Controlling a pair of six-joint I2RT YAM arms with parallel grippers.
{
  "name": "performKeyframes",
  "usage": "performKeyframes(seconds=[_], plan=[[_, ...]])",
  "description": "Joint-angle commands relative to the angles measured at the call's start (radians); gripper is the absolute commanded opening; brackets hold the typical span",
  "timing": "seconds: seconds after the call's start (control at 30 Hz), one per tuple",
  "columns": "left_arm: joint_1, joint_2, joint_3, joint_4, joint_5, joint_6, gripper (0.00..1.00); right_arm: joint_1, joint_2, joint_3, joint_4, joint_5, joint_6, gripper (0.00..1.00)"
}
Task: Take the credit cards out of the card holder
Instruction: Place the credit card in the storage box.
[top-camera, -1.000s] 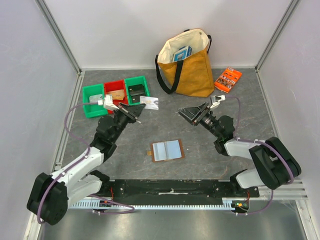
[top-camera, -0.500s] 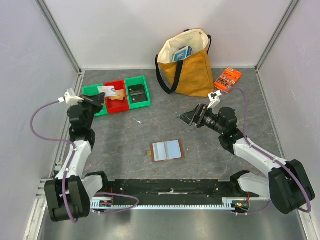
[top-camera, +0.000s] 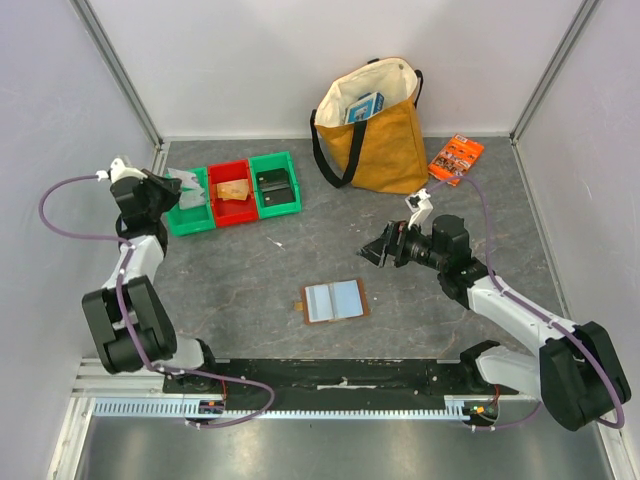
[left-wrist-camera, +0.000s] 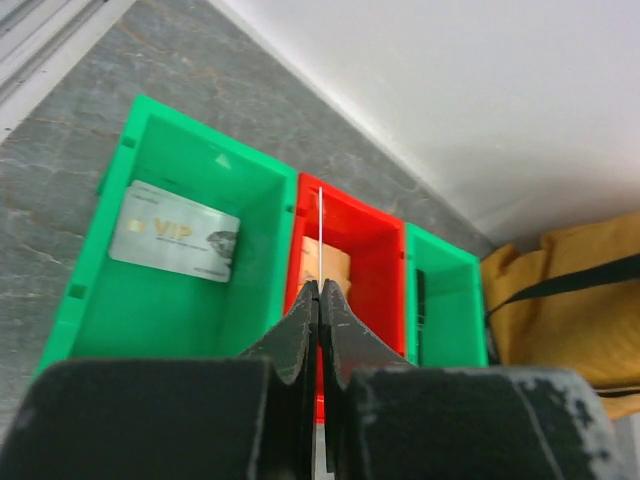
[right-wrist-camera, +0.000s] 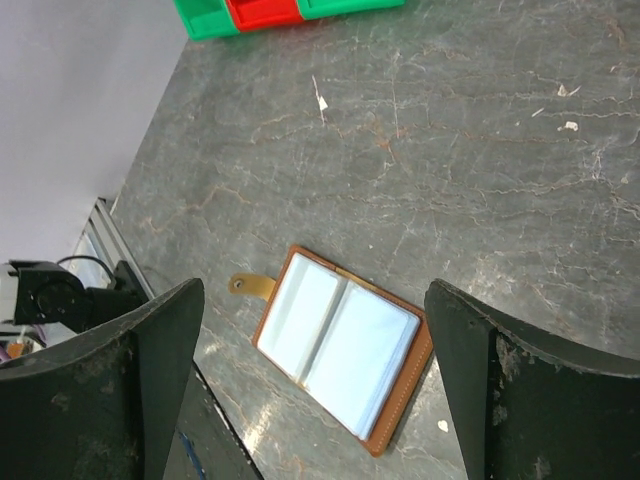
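The card holder (top-camera: 335, 300) lies open on the table, brown with pale grey-blue pockets and a tab at its left; it also shows in the right wrist view (right-wrist-camera: 340, 350). My right gripper (top-camera: 385, 248) is open and empty, held above and to the right of it, with its jaws wide apart (right-wrist-camera: 315, 290). My left gripper (top-camera: 168, 188) is at the far left by the bins, shut (left-wrist-camera: 320, 285) on a thin credit card (left-wrist-camera: 320, 225) seen edge-on. A silver VIP card (left-wrist-camera: 175, 232) lies in the left green bin (left-wrist-camera: 120, 330). A tan card (left-wrist-camera: 332, 265) lies in the red bin (left-wrist-camera: 375, 270).
Three bins stand in a row at the back left: left green (top-camera: 190, 212), red (top-camera: 232, 205), right green (top-camera: 275, 190) with a dark item. A yellow tote bag (top-camera: 380, 140) stands at the back. An orange packet (top-camera: 456, 157) lies to its right. Walls enclose both sides.
My left arm swung left with the card, from right of the bins to over the left green bin. My right gripper dropped slightly toward the card holder.
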Motion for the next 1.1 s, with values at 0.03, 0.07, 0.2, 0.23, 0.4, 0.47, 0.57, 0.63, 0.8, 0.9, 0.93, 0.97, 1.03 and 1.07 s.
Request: performKeyframes(seconds=[0.03, 0.07, 0.2, 0.23, 0.4, 0.47, 0.57, 0.63, 0.8, 0.9, 0.93, 0.97, 1.03, 1.07], plan=[[0.020, 0.127, 0.118, -0.042, -0.032, 0.150, 0.02, 0.002, -0.002, 0.055, -0.047, -0.042, -0.082, 0.98], [0.019, 0.153, 0.136, -0.048, -0.031, 0.162, 0.02, 0.002, 0.005, 0.056, -0.050, -0.043, -0.085, 0.98], [0.019, 0.259, 0.198, -0.053, -0.025, 0.194, 0.02, -0.001, 0.020, 0.062, -0.052, -0.068, -0.084, 0.98], [0.020, 0.282, 0.213, -0.053, -0.016, 0.197, 0.02, 0.000, 0.026, 0.063, -0.050, -0.075, -0.084, 0.98], [0.018, 0.388, 0.250, -0.022, 0.035, 0.167, 0.02, 0.000, 0.057, 0.080, -0.061, -0.094, -0.090, 0.98], [0.017, 0.422, 0.264, -0.010, 0.054, 0.151, 0.02, -0.001, 0.067, 0.088, -0.066, -0.098, -0.093, 0.98], [0.003, 0.465, 0.284, 0.002, 0.069, 0.138, 0.02, 0.000, 0.083, 0.094, -0.067, -0.101, -0.093, 0.98], [-0.009, 0.488, 0.301, 0.007, 0.066, 0.136, 0.02, -0.001, 0.091, 0.097, -0.064, -0.107, -0.089, 0.98], [-0.018, 0.513, 0.304, 0.031, 0.058, 0.107, 0.09, 0.000, 0.110, 0.089, -0.044, -0.114, -0.069, 0.98], [-0.021, 0.517, 0.313, 0.018, 0.060, 0.111, 0.21, 0.000, 0.117, 0.085, -0.037, -0.115, -0.058, 0.98], [-0.021, 0.514, 0.317, -0.001, 0.038, 0.118, 0.28, 0.000, 0.115, 0.086, -0.037, -0.115, -0.056, 0.98], [-0.020, 0.508, 0.324, -0.024, 0.015, 0.125, 0.33, 0.000, 0.112, 0.086, -0.041, -0.117, -0.056, 0.98], [-0.021, 0.482, 0.324, -0.062, -0.038, 0.145, 0.47, -0.001, 0.103, 0.086, -0.052, -0.108, -0.068, 0.98], [-0.023, 0.462, 0.321, -0.079, -0.061, 0.160, 0.53, 0.000, 0.100, 0.082, -0.058, -0.098, -0.075, 0.98]])
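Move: Ahead of the left hand, which already holds a card, the left green compartment is about 6 cm farther out, 3 cm to the left and 18 cm below. A VIP card already lies in it, roughly 7 cm ahead and 4 cm left of the hand; the red compartment is some 8 cm ahead and 9 cm right. From the right hand the green compartment is about 21 cm ahead, 48 cm left and 14 cm lower. Sinking about 12 cm while reaching some 7 cm forward, the left hand brings its pinched card down into the left green compartment, the fingers tipping about 15 degrees further down. Once it levels off over the compartment, the fingers open to nearly half and let go of the card. The empty, open right hand sinks a couple of centimetres. ##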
